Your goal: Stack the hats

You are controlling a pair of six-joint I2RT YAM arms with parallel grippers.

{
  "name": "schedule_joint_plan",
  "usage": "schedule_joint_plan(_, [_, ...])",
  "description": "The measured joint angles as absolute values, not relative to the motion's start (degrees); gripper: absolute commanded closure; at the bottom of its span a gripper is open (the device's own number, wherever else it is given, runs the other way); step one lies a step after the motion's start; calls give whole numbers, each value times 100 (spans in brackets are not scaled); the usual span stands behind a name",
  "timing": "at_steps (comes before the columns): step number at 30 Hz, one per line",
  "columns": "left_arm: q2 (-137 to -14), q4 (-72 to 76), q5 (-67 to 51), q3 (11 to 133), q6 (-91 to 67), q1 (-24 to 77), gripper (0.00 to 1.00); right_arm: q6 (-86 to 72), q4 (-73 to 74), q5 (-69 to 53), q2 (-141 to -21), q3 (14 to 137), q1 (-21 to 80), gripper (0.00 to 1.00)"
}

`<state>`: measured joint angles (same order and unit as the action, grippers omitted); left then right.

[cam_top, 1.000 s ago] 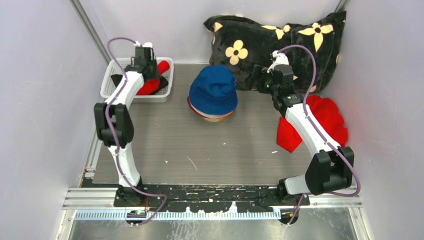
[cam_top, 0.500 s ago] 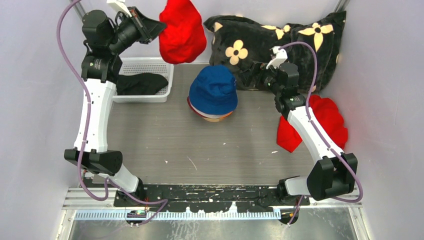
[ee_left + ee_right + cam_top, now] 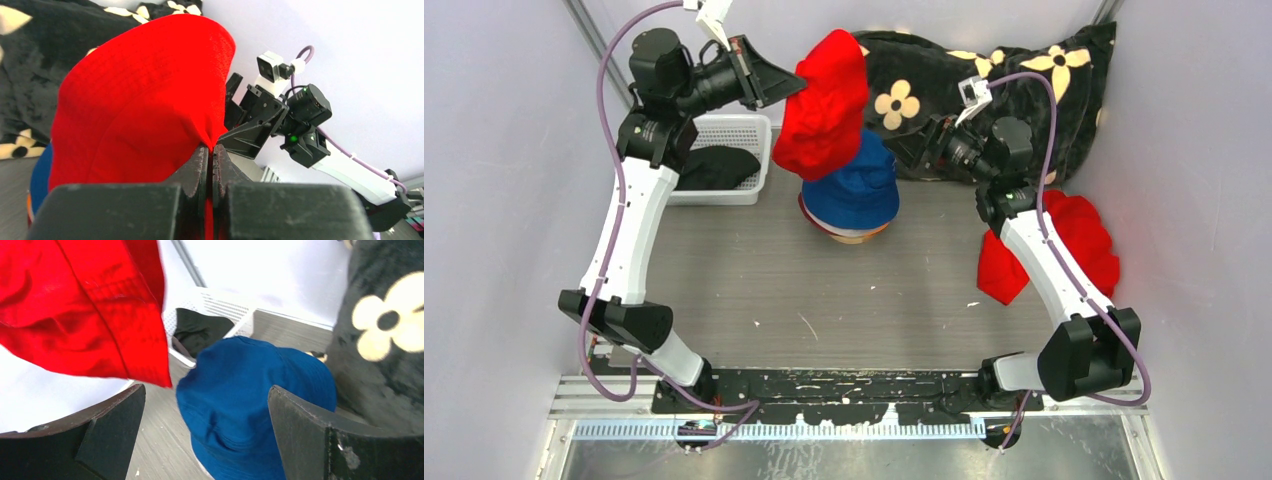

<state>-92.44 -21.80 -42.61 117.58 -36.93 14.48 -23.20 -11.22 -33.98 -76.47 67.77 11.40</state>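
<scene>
My left gripper is shut on the brim of the red hat and holds it in the air, over the back left of the stack. The pinch shows in the left wrist view, with the red hat hanging from it. The blue hat tops the stack at the table's middle back; edges of other hats peek out below. The black hat lies in the white basket. My right gripper is open and empty, raised just right of the stack, facing the blue hat and the red hat.
A black pillow with cream flowers leans on the back wall behind my right gripper. A bright red cloth bundle lies at the right under my right arm. Walls close in left, right and back.
My left gripper pulled the red hat out of the basket, lifted it high and carried it right, over the stack. My right gripper rose and turned toward the stack.
</scene>
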Motion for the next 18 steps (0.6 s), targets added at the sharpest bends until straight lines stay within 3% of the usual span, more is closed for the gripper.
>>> schedule_joint_plan(18, [-9085,-2403,-4268,11642,-3883,1848,100,-4348,-4012,-4963,-8602,6847,1194,7])
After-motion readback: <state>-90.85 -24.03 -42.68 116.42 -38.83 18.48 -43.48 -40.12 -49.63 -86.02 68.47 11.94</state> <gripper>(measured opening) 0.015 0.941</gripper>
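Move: The red hat I already hold hangs from my left hand, its middle some 5 cm to the right and 6 cm lower; the blue hat on the stand is about 9 cm ahead, 10 cm right and 30 cm below that hand. The basket with the black hat lies roughly 19 cm ahead, 25 cm left, 46 cm down. From my empty right hand the red hat's middle is about 15 cm left, level fore and aft, 9 cm higher; the blue hat is 7 cm ahead, 10 cm left, 15 cm below. My open right hand comes up to meet the red hat's free side: it rises and swings left some 4 cm, easing back slightly, while the wrist rolls its left side up and turns about 20 degrees counter-clockwise. My left hand keeps its pinch and draws the hat a few centimetres back and right, towards those open fingers; I can't see them touch the hat yet. ##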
